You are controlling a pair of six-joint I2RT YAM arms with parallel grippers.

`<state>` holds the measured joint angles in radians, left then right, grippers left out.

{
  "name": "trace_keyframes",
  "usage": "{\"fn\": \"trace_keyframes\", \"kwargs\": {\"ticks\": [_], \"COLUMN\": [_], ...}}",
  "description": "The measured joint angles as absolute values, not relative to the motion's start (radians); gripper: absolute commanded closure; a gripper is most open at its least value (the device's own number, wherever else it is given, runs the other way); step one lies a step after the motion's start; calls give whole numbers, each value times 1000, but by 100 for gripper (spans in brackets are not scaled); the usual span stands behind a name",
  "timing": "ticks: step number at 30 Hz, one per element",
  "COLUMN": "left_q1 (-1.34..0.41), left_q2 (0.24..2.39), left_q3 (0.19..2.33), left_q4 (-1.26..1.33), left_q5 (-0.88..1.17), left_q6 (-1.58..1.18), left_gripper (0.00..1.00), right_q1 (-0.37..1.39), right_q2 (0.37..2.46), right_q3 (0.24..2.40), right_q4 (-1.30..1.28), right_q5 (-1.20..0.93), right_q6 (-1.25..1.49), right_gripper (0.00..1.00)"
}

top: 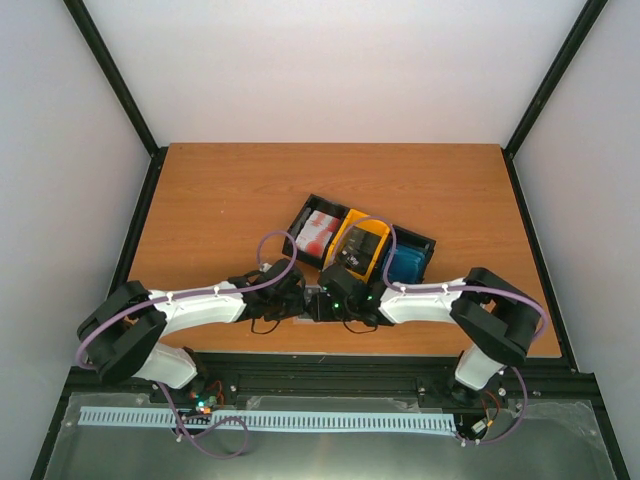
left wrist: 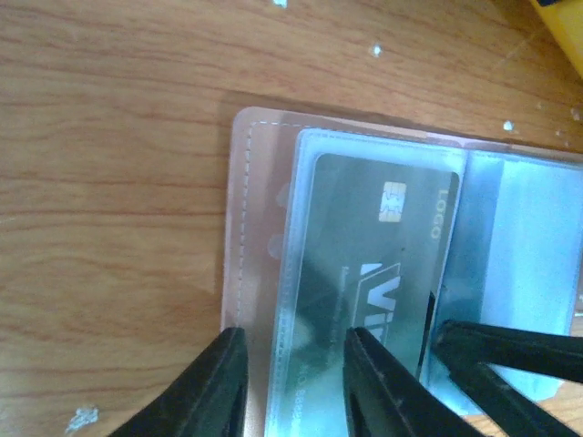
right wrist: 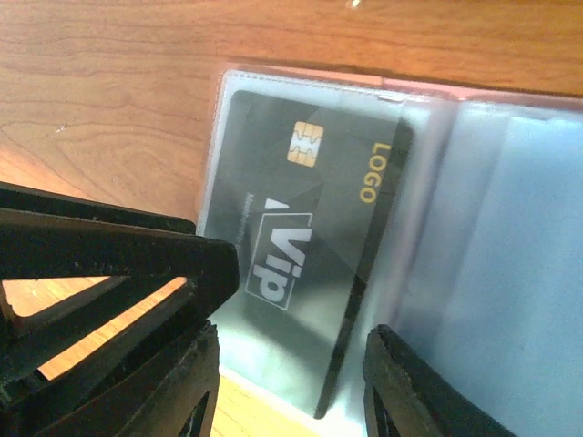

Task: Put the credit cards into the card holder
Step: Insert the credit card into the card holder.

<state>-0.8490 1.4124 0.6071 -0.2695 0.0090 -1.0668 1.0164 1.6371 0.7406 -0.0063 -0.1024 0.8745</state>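
Observation:
The card holder [left wrist: 248, 209] lies open on the table, with a pinkish-tan cover and clear grey pockets. A dark grey card [left wrist: 383, 246] with a gold chip sits in its left pocket, and it also shows in the right wrist view [right wrist: 301, 237]. My left gripper [left wrist: 296, 387] is open, its fingers straddling the holder's left edge and the card's end. My right gripper [right wrist: 291, 391] is open over the card's lower end in the holder [right wrist: 510, 237]. In the top view both grippers [top: 290, 293] [top: 338, 293] meet over the holder, which they hide.
Three bins stand in a row just behind the grippers: a black bin [top: 300, 222] with red-and-white cards [top: 318, 232], a yellow bin [top: 350, 228] with dark cards [top: 364, 250], and a black bin [top: 428, 245] with blue cards [top: 406, 264]. Bare wood lies to the left and behind them.

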Motion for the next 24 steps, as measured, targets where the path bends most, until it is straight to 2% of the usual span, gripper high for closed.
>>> {"fn": "trace_keyframes", "kwargs": {"ticks": [3, 12, 14, 19, 24], "left_q1": [-849, -848, -848, -828, -754], "left_q2": [1406, 1206, 1152, 1032, 942], "left_q3": [611, 610, 611, 609, 579], "left_q4": [-270, -413, -421, -406, -328], "left_q5": [2, -113, -130, -119, -32], "left_q6": [-1078, -1089, -1084, -1060, -1010], "left_gripper": [46, 20, 11, 0, 0], "right_q1": [1021, 985, 949, 862, 764], "right_q2": [1593, 1301, 1236, 1140, 1124], "right_q3": [744, 808, 842, 947, 995], "right_q4": [-71, -347, -403, -528, -604], "right_q5": [-51, 137, 159, 193, 194], "right_q6": [864, 737, 679, 534, 424], "right_gripper": [46, 39, 37, 33, 29]}}
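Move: The black VIP card is already in the holder's left pocket, its middle about 2 cm right and 1 cm ahead of my left hand, and some 3 cm left and 2 cm ahead of my right. From my right hand, at near enough its height, the blue-card bin lies roughly 12 cm ahead and 22 cm right. The yellow bin is about 16 cm ahead and 10 cm right, and the red-white bin 19 cm ahead, 1 cm left. I take both hands off the pocketed card. My right rises fast, about 19 cm, swinging some 13 cm right and 8 cm forward towards the blue-card bin while its fingers tip up nearly 30 degrees outward and open further. My left first slips nearly 3 cm left off the pocket, then lifts about 12 cm, opening wide and tilting up roughly 20 degrees. ##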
